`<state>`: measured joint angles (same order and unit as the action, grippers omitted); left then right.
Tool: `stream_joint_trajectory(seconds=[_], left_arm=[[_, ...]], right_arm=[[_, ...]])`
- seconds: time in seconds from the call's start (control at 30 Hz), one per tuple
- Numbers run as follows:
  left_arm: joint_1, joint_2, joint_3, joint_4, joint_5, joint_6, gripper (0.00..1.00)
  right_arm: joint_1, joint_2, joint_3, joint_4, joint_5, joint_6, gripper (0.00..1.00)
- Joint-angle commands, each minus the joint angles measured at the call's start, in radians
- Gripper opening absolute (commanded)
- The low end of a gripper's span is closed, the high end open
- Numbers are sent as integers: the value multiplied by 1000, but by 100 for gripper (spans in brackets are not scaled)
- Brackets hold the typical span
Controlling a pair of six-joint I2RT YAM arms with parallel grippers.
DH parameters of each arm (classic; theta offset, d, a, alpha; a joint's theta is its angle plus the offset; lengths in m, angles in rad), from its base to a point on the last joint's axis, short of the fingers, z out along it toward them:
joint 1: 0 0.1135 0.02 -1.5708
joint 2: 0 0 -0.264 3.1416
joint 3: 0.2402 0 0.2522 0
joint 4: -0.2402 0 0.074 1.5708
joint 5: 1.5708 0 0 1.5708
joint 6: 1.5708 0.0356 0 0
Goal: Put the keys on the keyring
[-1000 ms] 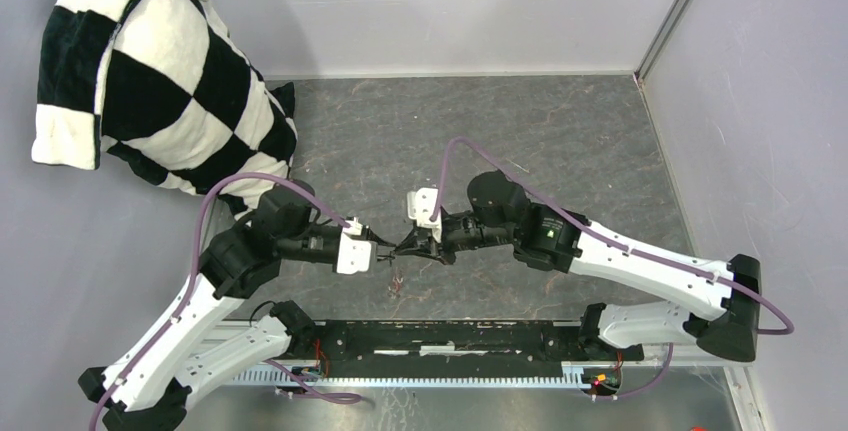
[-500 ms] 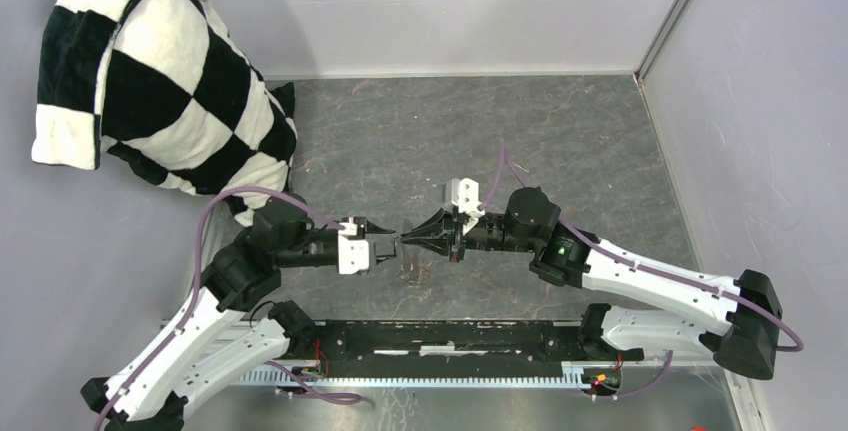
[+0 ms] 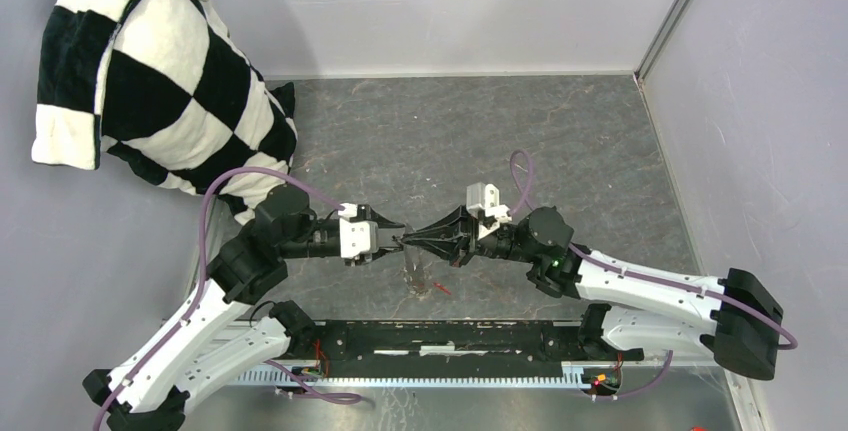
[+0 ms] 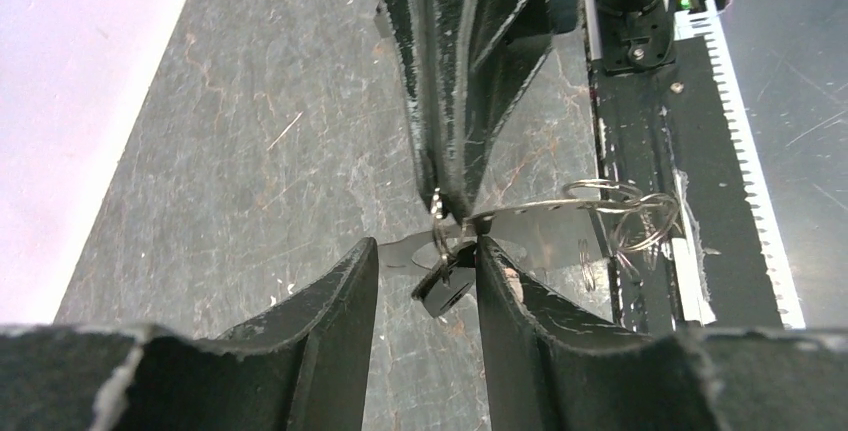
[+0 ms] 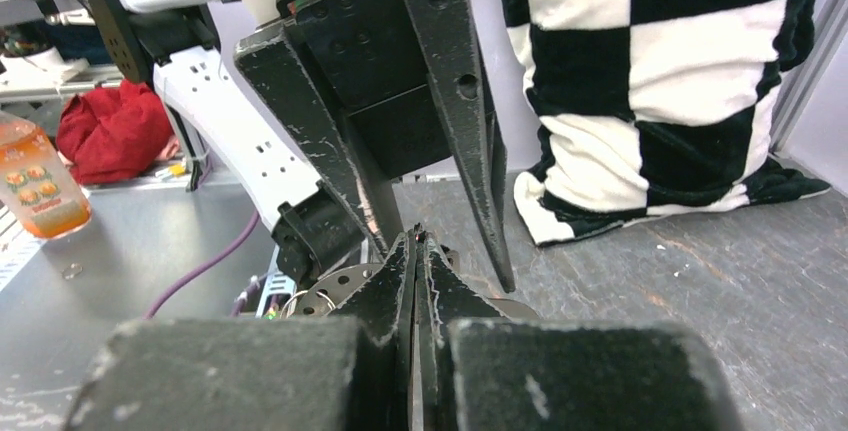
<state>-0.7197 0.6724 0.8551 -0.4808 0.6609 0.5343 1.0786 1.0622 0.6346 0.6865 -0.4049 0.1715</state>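
My left gripper and right gripper meet tip to tip above the middle of the table. The right gripper is shut on the thin silvery keyring, whose wire loops trail off toward the front rail. In the left wrist view the black-headed key dangles from a small ring just below the right gripper's tips. It hangs between my left gripper's open fingers, close against the right-hand one. From above, the keyring droops below the grippers, and the red-tagged key shows at its lower right.
A black-and-white checkered pillow leans in the back left corner. Grey walls close off the back and the right side. The black mounting rail runs along the near edge between the arm bases.
My left gripper has opened and let go of the black-headed key. Both grippers have kept their tips almost in place, the right one turning, and the red tag now shows below the ring.
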Motion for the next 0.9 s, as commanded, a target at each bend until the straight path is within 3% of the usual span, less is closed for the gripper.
stream_joint_trajectory(seconds=[0.0,0.3,0.6,0.7,0.87], left_arm=[[-1,-4,26,52,77,-38,47],[-1,0,47,116,40,-69,46],[-1,-158,-55,169,-95,119,46],[-1,-182,-77,240,-136,91,46],[-1,-156,-60,258,-90,21,45]], right_arm=[[-1,24,-42,312,57,80,0],[13,118,-86,588,76,170,0],[15,101,-81,587,96,152,0],[15,110,-79,605,85,167,0],[15,114,-76,614,81,176,0]])
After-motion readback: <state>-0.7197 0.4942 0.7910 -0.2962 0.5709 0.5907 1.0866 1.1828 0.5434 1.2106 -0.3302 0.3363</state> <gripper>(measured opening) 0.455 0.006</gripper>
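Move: The black key tag hangs from a ring at the right hand's fingertips, between the left hand's half-open fingers: from the left hand about 1 cm back, 1 cm to the right and 1 cm lower. The metal keyring plate hangs about 3 cm back, 3 cm to the right and 4 cm lower. From the right hand, the tag lies roughly 2 cm left and 2 cm below, level with it front to back. Still pinching the ring with the tag and plate hanging from it, the right hand lifts nearly 4 cm, its left-pointing fingertips tilting up some 15 degrees. The left hand rises about 5 cm alongside, fingers staying half open around the tag, then draws nearly 2 cm left late in the lift, rolling and tipping its fingertips upward. ##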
